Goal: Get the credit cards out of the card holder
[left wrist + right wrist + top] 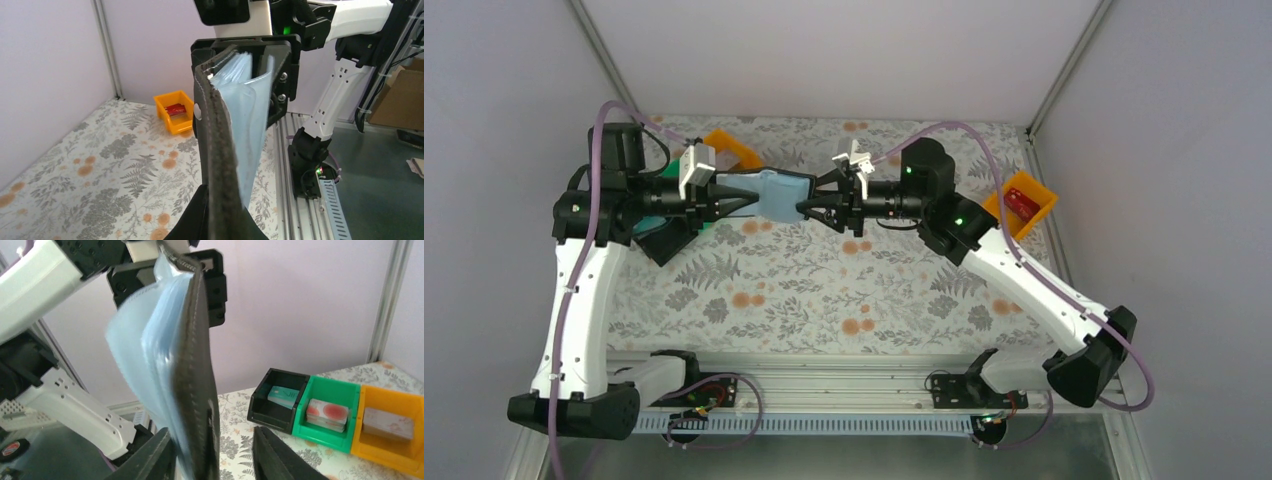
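The card holder [780,195] hangs in the air between both arms, its grey-blue pockets facing the near side. My left gripper [746,205] is shut on its left edge; in the left wrist view the black edge of the card holder [216,150] rises from the left gripper [222,202]. My right gripper [806,210] is open around the right edge. In the right wrist view the card holder [192,370] leans on the left finger [152,455], with a gap to the right finger [277,455]. A teal credit card [283,396] lies in the black bin [260,407]. A red card [1022,200] lies in an orange bin [1042,203].
Green bin [350,405] and orange bin [395,447] stand beside the black one, each holding cards. In the top view these bins sit under the left arm, orange [732,148] at the back. Grey walls enclose the floral table [824,290]; a metal rail [824,370] runs along the near edge.
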Motion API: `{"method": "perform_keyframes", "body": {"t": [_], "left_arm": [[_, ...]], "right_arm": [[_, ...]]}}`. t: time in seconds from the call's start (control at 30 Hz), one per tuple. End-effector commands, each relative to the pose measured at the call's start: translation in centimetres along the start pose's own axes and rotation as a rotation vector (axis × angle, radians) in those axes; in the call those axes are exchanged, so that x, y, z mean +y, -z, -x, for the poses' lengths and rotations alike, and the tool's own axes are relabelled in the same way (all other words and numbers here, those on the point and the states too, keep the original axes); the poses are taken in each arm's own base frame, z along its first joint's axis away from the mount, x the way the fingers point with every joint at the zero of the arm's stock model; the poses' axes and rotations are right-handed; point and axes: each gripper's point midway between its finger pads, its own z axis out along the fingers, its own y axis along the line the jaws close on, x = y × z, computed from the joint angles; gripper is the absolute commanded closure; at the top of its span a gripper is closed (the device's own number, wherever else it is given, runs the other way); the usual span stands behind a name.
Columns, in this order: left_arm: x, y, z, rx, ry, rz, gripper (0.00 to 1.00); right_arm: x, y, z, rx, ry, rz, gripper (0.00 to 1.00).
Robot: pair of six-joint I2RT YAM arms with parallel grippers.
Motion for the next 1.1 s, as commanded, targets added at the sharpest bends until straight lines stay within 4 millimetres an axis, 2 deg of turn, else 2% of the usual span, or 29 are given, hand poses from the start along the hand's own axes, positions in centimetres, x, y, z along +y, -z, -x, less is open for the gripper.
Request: {"method": "perform_keyframes", "body": {"t": [0.0,0.07,0.2,0.5,0.57,0.63,0.67,0.77,0.83,0.93,1.0,1.07], "left_arm": [[-1.1,0.1,0.6,-0.043,-0.038,-0.051,0.98],[-1.1,0.1,0.7,-0.041,-0.039,-0.045,0.98],[-1.1,0.2,0.8,-0.042,-0.039,-0.043,0.98],[-0.9,0.1,0.5,-0.036,-0.033,-0.034,0.98],[-0.5,0.1,0.2,-0.026,-0.024,-0.018,0.98],[-0.1,0.1,-0.1,-0.012,-0.023,0.005,0.97],[0.1,0.1,-0.2,-0.003,-0.024,0.019,0.91],[0.8,0.2,-0.5,0.036,-0.051,0.079,0.60],[1.2,0.5,-0.6,0.061,-0.079,0.114,0.39],[1.7,0.8,-0.6,0.095,-0.108,0.164,0.15],[2.4,0.9,-0.6,0.107,-0.117,0.202,0.01],[3.3,1.0,-0.7,0.114,-0.099,0.239,0.00]], "right_arm": [[-0.2,-0.2,2.3,-0.075,0.014,-0.019,0.64],[-0.2,-0.7,2.4,-0.073,0.012,-0.011,0.68],[-0.2,-2.0,2.2,-0.057,0.011,-0.002,0.69],[2.2,-4.6,2.7,-0.046,0.049,0.089,0.72],[2.4,-4.6,2.5,-0.041,0.046,0.094,0.79],[2.4,-4.2,2.6,-0.043,0.042,0.082,0.91],[2.3,-4.0,2.7,-0.045,0.038,0.070,0.96],[1.6,-3.5,3.1,-0.048,-0.001,0.014,0.96],[0.6,-3.4,3.1,-0.038,-0.042,-0.046,0.96],[-1.6,-2.9,3.4,-0.035,-0.122,-0.180,0.96],[-3.7,-2.4,3.2,-0.030,-0.205,-0.309,0.96],[-5.0,-2.1,3.1,-0.036,-0.265,-0.385,0.96]]}}
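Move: The left hand still grips the card holder, whose middle lies some 4 cm to its right and 1 cm ahead, level. From the right hand, already straddling the near edge with half-open fingers, that middle is about 6 cm left and 2 cm ahead. Far below the left hand, roughly 35 cm down, the orange bin stands about 27 cm ahead and 9 left, the green bin 22 ahead and 16 left. Right hand slides 5 cm left, clamps the card holder and swings it 3 cm forward as left opens wide. ##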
